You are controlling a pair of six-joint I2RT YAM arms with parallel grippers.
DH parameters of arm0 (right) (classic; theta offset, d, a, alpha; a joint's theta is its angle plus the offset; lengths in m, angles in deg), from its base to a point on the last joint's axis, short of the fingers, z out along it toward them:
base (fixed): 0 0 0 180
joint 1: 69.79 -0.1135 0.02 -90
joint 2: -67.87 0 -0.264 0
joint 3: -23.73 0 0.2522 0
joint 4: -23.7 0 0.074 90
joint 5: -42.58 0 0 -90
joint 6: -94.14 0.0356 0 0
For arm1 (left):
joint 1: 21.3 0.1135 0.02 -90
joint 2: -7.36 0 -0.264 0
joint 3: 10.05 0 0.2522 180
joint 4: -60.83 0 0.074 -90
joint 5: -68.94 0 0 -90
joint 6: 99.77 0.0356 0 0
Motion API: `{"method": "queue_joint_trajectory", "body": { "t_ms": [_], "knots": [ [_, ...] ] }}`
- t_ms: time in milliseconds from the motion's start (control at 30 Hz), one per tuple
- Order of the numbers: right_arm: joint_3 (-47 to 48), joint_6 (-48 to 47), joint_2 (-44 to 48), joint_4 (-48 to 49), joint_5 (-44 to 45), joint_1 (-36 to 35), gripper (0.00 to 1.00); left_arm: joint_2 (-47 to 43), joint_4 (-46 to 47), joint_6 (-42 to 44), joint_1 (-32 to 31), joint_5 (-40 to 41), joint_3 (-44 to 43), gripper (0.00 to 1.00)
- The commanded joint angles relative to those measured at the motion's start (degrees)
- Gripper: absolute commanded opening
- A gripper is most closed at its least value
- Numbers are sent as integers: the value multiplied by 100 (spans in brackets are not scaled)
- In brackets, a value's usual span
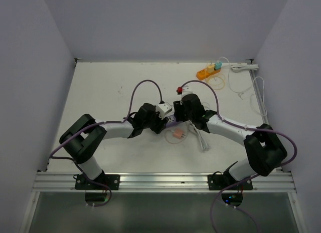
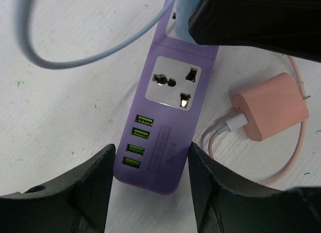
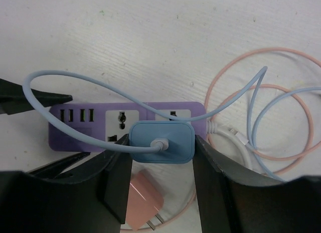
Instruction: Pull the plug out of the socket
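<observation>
A purple power strip [image 2: 168, 118] lies flat on the white table. My left gripper [image 2: 150, 163] is shut on its USB end, one finger on each long side. A light blue plug [image 3: 168, 135] with a blue cable sits over the strip's second socket. My right gripper [image 3: 161, 143] is shut on it, with its fingers [image 3: 118, 163] against both sides. The prongs are hidden, so I cannot tell whether they are still in the socket. In the top view both grippers meet at mid table, left [image 1: 163, 124] and right [image 1: 181, 118].
A pink charger [image 1: 176, 134] lies loose beside the strip, with its pink cable [image 3: 281, 118] looping to the right. The strip's white cord [image 1: 200, 138] runs toward the near edge. An orange strip [image 1: 208, 71] and a bundled white cord [image 1: 245, 67] lie at the back right.
</observation>
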Motion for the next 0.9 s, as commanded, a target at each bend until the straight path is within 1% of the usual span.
{"method": "queue_joint_trajectory", "body": {
  "t_ms": [0,200,333,433,600,667,867],
  "knots": [
    [22,68,329,620,-134,-54,0,232,-456,-71,1,-301,-13,19],
    [-31,94,435,629,-65,-45,0,285,-518,-71,1,-310,-57,19],
    [-31,68,514,472,304,-19,0,250,-518,-79,1,-275,-40,19],
    [-31,94,575,366,410,43,0,233,-544,-71,1,-248,-39,19],
    [31,174,812,154,726,131,0,101,-545,-290,1,-64,13,16],
    [75,235,926,-144,910,175,0,66,-527,-334,-8,111,66,16],
    [171,314,1295,-943,999,333,0,39,-685,-457,18,515,75,15]
  ]
}}
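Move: The right hand already grips the blue plug, with the purple strip's far socket straight below it by about 5 cm. The pink plug lies some 8 cm back and 7 cm down from that hand, and the white cable bundle about 9 cm back, 8 cm right. The left hand keeps hold of the strip's USB end, the far socket being about 5 cm ahead and 9 cm right of it. Right hand raises the blue plug about 5 cm off the held strip's far socket, then veers right. ##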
